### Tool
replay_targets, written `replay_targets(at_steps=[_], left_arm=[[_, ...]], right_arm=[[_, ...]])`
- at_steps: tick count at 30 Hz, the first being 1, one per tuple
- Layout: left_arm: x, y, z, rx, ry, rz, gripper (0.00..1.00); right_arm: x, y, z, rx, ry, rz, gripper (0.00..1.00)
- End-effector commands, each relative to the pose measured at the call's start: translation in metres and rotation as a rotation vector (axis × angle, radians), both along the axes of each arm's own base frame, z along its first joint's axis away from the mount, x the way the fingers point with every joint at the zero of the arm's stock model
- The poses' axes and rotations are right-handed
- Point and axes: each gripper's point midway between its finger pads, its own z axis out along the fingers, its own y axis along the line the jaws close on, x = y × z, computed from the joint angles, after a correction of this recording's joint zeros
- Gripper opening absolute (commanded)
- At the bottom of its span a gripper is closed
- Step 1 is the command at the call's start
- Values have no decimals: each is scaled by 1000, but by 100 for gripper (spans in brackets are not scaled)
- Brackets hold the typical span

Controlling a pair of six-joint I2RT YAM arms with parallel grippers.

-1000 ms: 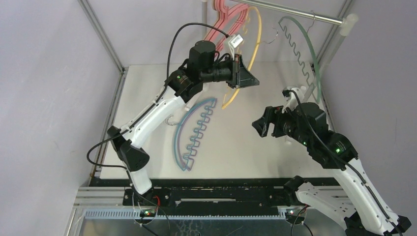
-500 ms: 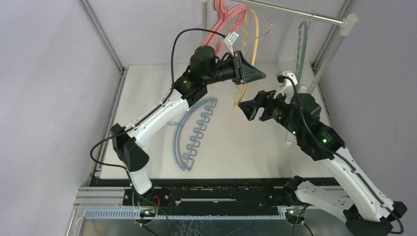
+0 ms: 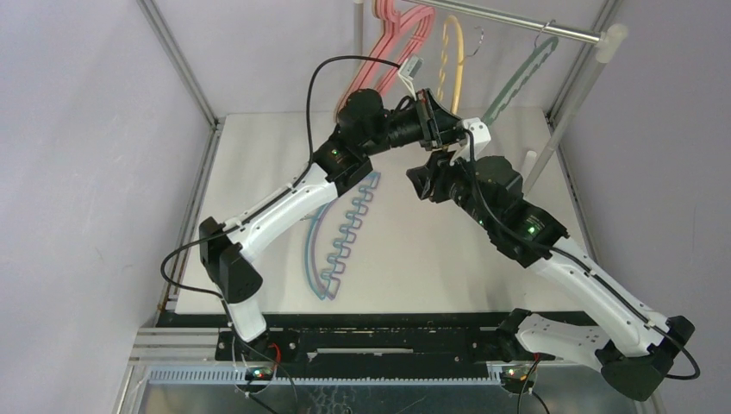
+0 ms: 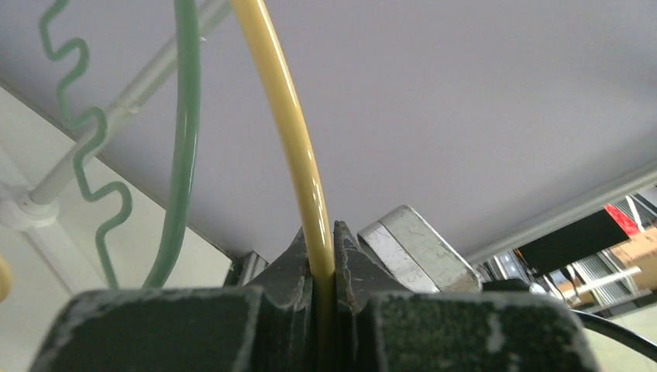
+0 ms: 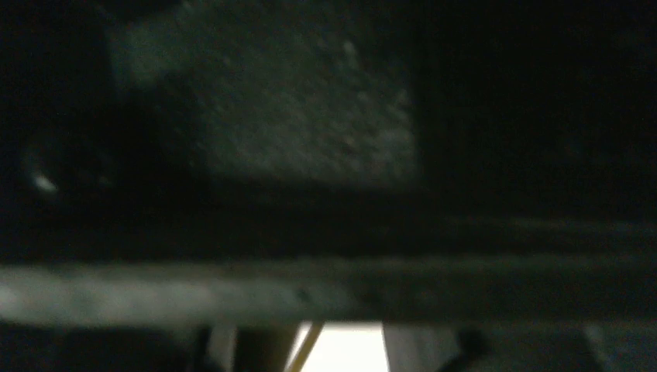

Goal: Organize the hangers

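Note:
My left gripper is raised near the rail and shut on the yellow hanger. In the left wrist view the yellow arc runs up from between the closed jaws. The green hanger hangs tilted on the rail to its right, and pink hangers hang to its left. A blue and a purple hanger lie on the table. My right gripper sits just under the left one. Its wrist view is dark and blurred, showing only a yellow sliver.
The grey metal rail crosses the back on white poles. The white table is bounded by metal frame struts and grey walls. The two arms nearly touch at the centre back.
My right arm has swung left and forward, up under the left gripper. The left gripper has carried the yellow hanger to the right, and the green hanger has swung on the rail.

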Motion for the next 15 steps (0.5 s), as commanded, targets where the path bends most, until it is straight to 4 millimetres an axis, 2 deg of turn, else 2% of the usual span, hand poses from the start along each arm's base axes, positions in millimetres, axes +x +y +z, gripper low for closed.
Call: replay_targets(at_steps=[1,2,3,4,6,11,12,15], left_arm=[[-16,13,31,-96,-58,0,0],[-17,14,29,-93,-55,5,0],[-17,16,28,-90,-56,11,0],[-17,17,26,-83,-58,15,0],[-19,20,25,-65,-70,21,2],[-21,33,37,-22,-146,56,21],[-22,37,43,-24,-158,60,28],[-27,47,66,-45,-192,62,74]], right_arm=[[18,-9,10,5,-65,-112,47],[20,-11,9,3,-66,-130,31],[21,-15,7,3,-69,-150,11],[22,-18,3,3,-66,-172,0],[22,-27,2,4,-76,-207,0],[20,-39,-3,-14,-72,-244,0],[19,-41,-4,-17,-74,-245,0],[18,-42,-7,-24,-73,-242,0]])
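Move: The left fingers already hold the yellow hanger high up; its free lower bar, where the right hand is to grip, is about 12 cm below and some 7 cm left of the left hand. That bar stands practically at the right hand point, between half-open fingers. From the right hand, the green hanger on the rail is roughly 14 cm ahead, 18 right and 15 up; the pink hangers are about 17 cm ahead, 5 left and 15 up. The right fingers close on the yellow hanger's lower bar and pinch it while both hands sink together about 4 cm, the right also drifting some 3 cm to the right and slightly forward and turning roughly 10 degrees clockwise. Only once that grip is made do the left fingers open to about half and let go, the left hand just starting back up with the bar still standing between its parted fingers. ##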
